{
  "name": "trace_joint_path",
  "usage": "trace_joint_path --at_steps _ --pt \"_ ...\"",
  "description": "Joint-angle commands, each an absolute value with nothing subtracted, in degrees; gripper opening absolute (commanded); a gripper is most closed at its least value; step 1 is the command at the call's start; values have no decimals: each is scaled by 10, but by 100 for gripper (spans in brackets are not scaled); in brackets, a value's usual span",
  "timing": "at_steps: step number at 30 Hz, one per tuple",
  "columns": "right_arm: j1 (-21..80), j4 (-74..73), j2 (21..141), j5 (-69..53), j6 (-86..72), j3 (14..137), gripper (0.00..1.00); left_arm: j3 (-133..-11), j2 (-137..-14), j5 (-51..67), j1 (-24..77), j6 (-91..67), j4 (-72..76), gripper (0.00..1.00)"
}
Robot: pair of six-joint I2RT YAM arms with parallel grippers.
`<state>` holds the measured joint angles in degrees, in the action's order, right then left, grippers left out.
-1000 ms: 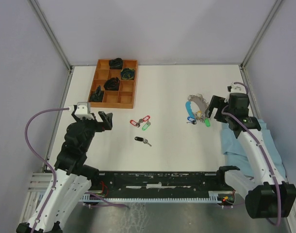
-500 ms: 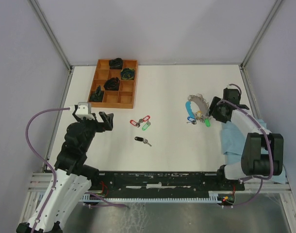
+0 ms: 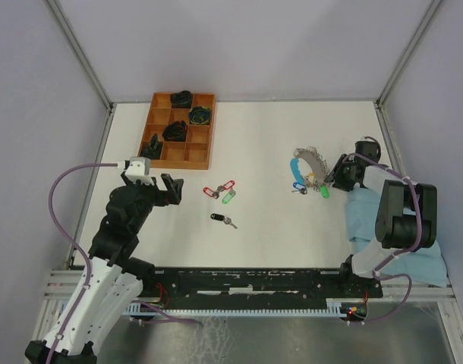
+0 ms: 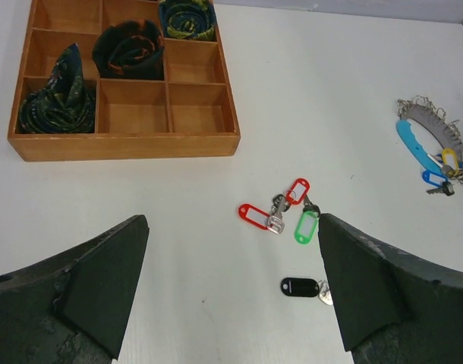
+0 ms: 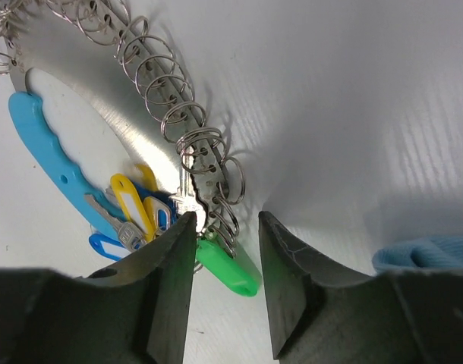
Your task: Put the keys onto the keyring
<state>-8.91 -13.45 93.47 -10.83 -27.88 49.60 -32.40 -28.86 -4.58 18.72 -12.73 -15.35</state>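
Loose keys lie mid-table: two red-tagged and one green-tagged in a cluster [image 3: 221,192] [image 4: 281,212], and a black-tagged key [image 3: 222,219] [image 4: 301,287] nearer me. The keyring [image 3: 310,158] [image 5: 133,114] lies at the right, a silver arc lined with rings, with a light-blue handle [image 5: 45,144]. Yellow, blue and green tags [image 5: 230,267] hang at its end. My right gripper [image 3: 336,174] [image 5: 225,227] is low over that end, jaws partly closed and straddling the last rings and the green tag, with a gap on one side. My left gripper [image 3: 169,189] [image 4: 231,227] hovers open left of the loose keys.
A wooden compartment tray [image 3: 202,154] [image 4: 125,144] holding dark rolled cloths sits at the back left. A light-blue cloth [image 3: 391,227] [image 5: 429,254] lies at the right edge by the right arm. Grey walls enclose the table.
My right arm has dropped and folded in toward the keyring, and its jaws have narrowed around the ring's end. The left arm has shifted slightly right, still open.
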Motion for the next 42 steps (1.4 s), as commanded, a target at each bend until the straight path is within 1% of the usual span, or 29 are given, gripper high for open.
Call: trace_joint_path --at_steps 1,3,5,8,10,12,15,20,24,30,34,42 --pt "-90 -94 954 -158 -291 496 44 -327 -302 -2 187 -151 -114 98" --pt "-90 -89 953 -168 -292 488 42 -327 -311 11 187 -162 -111 98" --pt "-91 -82 952 -185 -296 480 38 -328 -323 19 187 -172 -111 99" --pt "-90 -72 943 -207 -300 473 27 -331 -345 43 188 -192 -105 100" --pt "-88 -68 936 -219 -300 468 16 -331 -364 79 188 -214 -91 99" --pt "-83 -64 930 -236 -301 468 9 -328 -386 108 187 -242 -78 100" --pt "-63 -71 916 -251 -295 474 2 -326 -419 148 187 -275 -62 100" --pt "-14 -99 874 -243 -279 485 1 -321 -471 193 187 -314 -38 99" --pt "36 -134 836 -226 -261 503 1 -304 -507 222 197 -359 9 98" --pt "108 -184 779 -197 -223 546 1 -297 -547 198 242 -378 57 97" --pt "153 -209 758 -183 -189 579 1 -288 -574 193 265 -405 117 97" --pt "241 -290 777 -159 -85 677 1 -310 -650 174 317 -408 237 97"
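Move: The right hand, half open, is low over the keyring's near end. The keyring's middle is about 7 cm left, 4 cm ahead and 2 cm below. The green tag is roughly 3 cm back and 1 cm left, the yellow tag 7 cm left and level, the blue tag 12 cm left and 3 cm back. The left hand, open, has the keyring some 47 cm right, 14 cm ahead and 21 cm below, and the red-tag keys 13 cm right, 7 cm ahead. Leftward along the table first: the right hand slides about 3 cm while its fingers shut, pinching the keyring's near end, then carries it some 16 cm further left and 15 cm up, drawing back slightly and turning some 45 degrees counter-clockwise. The left hand, fingers wide, sweeps 16 cm right and sinks 7 cm towards the keyring, tipping down and turning clockwise. ##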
